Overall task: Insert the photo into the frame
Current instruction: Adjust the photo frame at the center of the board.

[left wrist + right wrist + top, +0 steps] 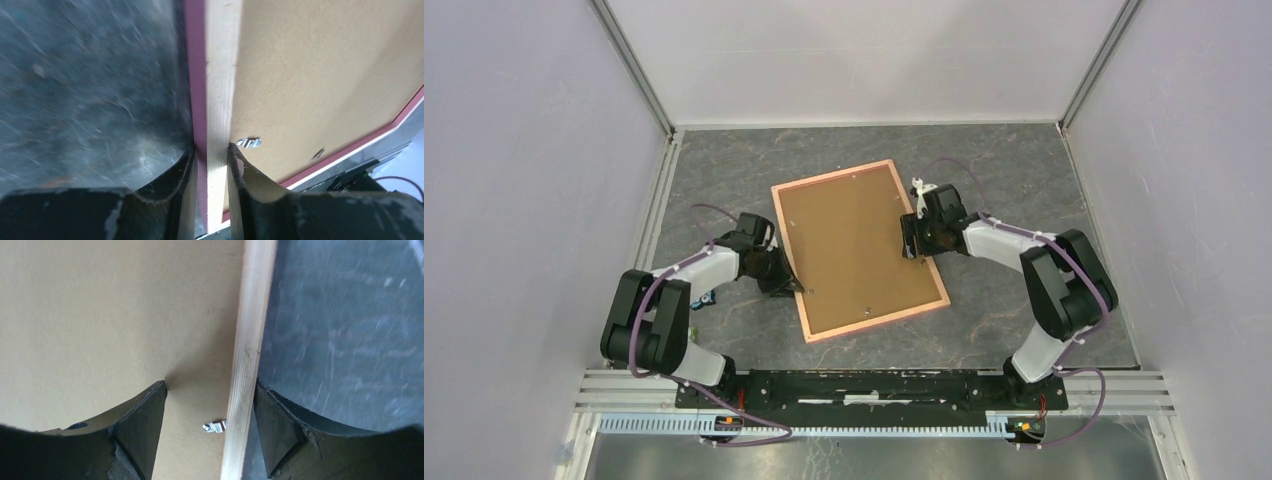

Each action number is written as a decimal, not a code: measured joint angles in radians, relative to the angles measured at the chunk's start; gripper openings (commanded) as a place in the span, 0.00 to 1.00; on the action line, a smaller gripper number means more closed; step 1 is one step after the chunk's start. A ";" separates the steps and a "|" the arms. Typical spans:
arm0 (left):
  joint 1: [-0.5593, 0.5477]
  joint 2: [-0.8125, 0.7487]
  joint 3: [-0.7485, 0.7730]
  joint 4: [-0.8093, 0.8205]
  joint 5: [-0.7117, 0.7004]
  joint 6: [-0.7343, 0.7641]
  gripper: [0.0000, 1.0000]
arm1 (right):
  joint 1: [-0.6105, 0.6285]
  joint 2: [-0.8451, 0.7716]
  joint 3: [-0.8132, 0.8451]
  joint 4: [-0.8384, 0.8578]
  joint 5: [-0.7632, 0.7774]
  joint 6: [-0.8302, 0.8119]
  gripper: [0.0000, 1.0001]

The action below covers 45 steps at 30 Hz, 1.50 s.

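The frame (879, 320), salmon-pink with a thin border, lies back-up and slanted on the table's middle, with a brown backing board (856, 245) filling it. The photo is hidden. My left gripper (792, 286) is at the frame's left edge. In the left wrist view that gripper (211, 150) is shut on the frame's pale wooden rail (220, 90), one finger on each side. My right gripper (911, 240) is over the frame's right edge. In the right wrist view it (210, 386) stands open astride the rail (252, 325), with one finger over the board (110, 315).
Small metal tabs (248, 143) (215, 426) stick out from the rail over the board. The dark marbled table (1024, 170) is walled in white at the back and sides. A metal rail (874, 385) carries both arm bases at the near edge.
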<state>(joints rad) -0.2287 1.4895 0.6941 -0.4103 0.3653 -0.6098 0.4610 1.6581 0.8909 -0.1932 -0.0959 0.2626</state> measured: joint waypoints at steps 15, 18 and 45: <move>-0.320 -0.162 -0.119 0.047 0.131 -0.087 0.87 | -0.032 0.188 0.425 -0.149 0.101 -0.122 0.98; -0.320 -0.211 -0.061 -0.013 0.133 -0.036 0.94 | -0.031 0.032 0.353 -0.177 0.169 -0.143 0.98; 0.158 0.488 0.798 -0.345 -0.280 0.223 1.00 | -0.051 -0.557 -0.369 -0.102 -0.056 0.032 0.98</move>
<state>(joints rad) -0.0708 1.9778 1.4925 -0.7555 0.0849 -0.3870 0.4095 1.1011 0.5217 -0.2951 -0.1524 0.2947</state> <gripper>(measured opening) 0.995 0.979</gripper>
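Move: The photo frame is turned slightly counter-clockwise. The left fingers already straddle its left bar, with the frame's middle about 9 cm ahead and 12 cm right of them, a metal clip 2 cm to their right and the near left corner 11 cm back, 2 cm right. The open right fingers straddle the right bar; from them the frame's middle lies 14 cm left, level, and the near right corner 11 cm back, 6 cm right. Turn the frame counter-clockwise with both grippers: drag its left bar back and right with the left while the right pushes its bar forward about 10 cm. Then open both wide and lift off; swing the left forward some 25 cm and left, down over the bar by the new left corner, and the right back about 19 cm and rightward, down over the near right bar. ##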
